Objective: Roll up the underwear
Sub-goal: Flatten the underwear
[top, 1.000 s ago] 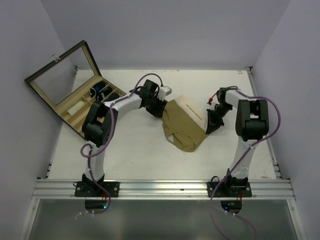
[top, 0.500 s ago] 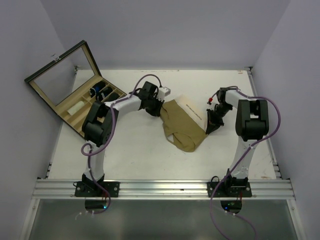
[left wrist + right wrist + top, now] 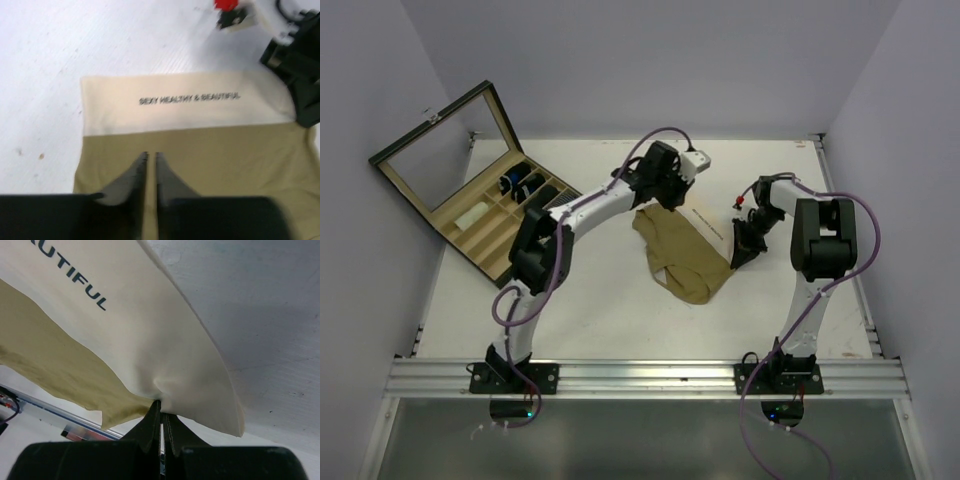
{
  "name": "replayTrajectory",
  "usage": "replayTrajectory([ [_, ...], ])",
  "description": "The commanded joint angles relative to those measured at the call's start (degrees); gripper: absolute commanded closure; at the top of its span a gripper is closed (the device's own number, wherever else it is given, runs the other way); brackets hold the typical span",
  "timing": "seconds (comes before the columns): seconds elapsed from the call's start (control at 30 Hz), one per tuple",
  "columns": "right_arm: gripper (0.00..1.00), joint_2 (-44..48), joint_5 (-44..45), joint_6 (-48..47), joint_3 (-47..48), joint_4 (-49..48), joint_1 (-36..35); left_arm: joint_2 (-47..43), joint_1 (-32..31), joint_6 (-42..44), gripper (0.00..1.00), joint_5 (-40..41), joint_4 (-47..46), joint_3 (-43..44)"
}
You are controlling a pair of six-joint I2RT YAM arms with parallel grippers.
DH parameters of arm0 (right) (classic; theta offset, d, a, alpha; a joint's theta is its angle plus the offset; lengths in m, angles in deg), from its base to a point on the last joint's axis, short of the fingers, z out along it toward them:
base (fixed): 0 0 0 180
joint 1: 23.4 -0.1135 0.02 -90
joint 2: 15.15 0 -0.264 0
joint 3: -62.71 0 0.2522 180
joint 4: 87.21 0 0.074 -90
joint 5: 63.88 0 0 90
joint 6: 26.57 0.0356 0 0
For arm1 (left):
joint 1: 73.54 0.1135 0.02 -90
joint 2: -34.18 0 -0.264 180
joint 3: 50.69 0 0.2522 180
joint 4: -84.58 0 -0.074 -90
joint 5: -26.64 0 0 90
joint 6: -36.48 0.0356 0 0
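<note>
The olive underwear (image 3: 685, 258) lies crumpled in the middle of the table, its cream waistband (image 3: 185, 115) printed with dark letters. My left gripper (image 3: 667, 196) hovers over its far left part. In the left wrist view its fingers (image 3: 151, 154) are shut above the olive cloth (image 3: 235, 155), and no fold shows pinched between them. My right gripper (image 3: 740, 255) is low at the underwear's right end. In the right wrist view it (image 3: 161, 412) is shut on a puckered edge of the waistband (image 3: 165, 340), and the olive fabric (image 3: 55, 355) hangs to the left.
An open wooden organiser box (image 3: 470, 235) with a glass lid (image 3: 445, 150) stands at the back left, with dark rolled items (image 3: 520, 184) in its compartments. The right arm's black wrist with a red part (image 3: 227, 5) sits just past the waistband. Walls close in the table.
My left gripper has shut and swung from the underwear's left edge to the right and farther back. The underwear's left edge has shifted slightly. The right arm has held still.
</note>
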Motion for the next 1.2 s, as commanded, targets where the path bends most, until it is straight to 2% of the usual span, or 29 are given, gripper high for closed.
replayTrajectory([
  [0.0,1.0,-0.18,-0.43,-0.9,1.0,0.06,0.14,4.39,-1.86,-0.12,0.77,1.91,6.14,7.29],
  [0.03,1.0,-0.09,-0.43,-0.9,1.09,0.06,0.05,2.21,-1.25,-0.31,0.68,2.18,6.76,5.72],
  [0.1,1.0,-0.35,-0.6,-0.91,1.7,0.5,0.05,-2.71,-0.46,0.91,0.55,1.49,4.4,-5.14],
  [0.13,1.0,-0.53,-0.69,-0.9,1.79,0.59,0.05,-8.22,0.5,1.96,0.52,0.35,3.09,-9.19],
  [0.2,1.0,-0.36,-0.61,-0.99,1.53,0.42,0.14,-13.17,1.56,5.3,0.44,-2.47,2.28,-19.36],
  [0.3,1.0,0.26,-0.96,-0.9,0.31,-0.37,0.14,-19.77,5.25,7.77,0.43,-11.24,4.48,-27.39],
  [0.33,1.0,0.44,-0.87,-0.9,0.04,-0.72,0.14,-21.7,6.91,11.0,0.43,-14.31,5.87,-29.17],
  [0.53,1.0,0.53,-0.34,-0.9,-1.28,-1.17,0.05,-27.08,6.67,19.64,0.44,-18.21,-0.42,-40.68],
  [0.63,1.0,0.53,-0.43,-0.9,-0.84,-0.9,0.14,-24.63,5.0,18.51,0.44,-15.85,-3.94,-40.18],
  [0.83,1.0,0.35,-0.52,-0.9,-0.14,-0.64,0.14,-17.95,4.73,8.05,0.43,-12.94,-11.06,-36.57],
  [1.1,1.0,0.61,-0.61,-0.9,-1.19,-1.25,0.14,-15.21,4.64,1.19,0.43,-16.71,-18.09,-36.65],
  [1.17,1.0,0.61,-0.61,-0.9,-1.19,-1.34,0.05,-14.95,4.73,1.1,0.48,-17.59,-18.98,-36.92],
])
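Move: The underwear's folded left edge lies about 12 cm back and 6 cm to the left of the left hand, roughly 10 cm lower; the lettered waistband's middle is some 9 cm to that hand's right and 3 cm back. From the right hand, still pinching the cloth's near-right corner, that left edge is about 21 cm to the left and 2 cm ahead, near its own height. Fingers opening about halfway, the left hand loops back some 11 cm, left and down towards the underwear's left edge. ##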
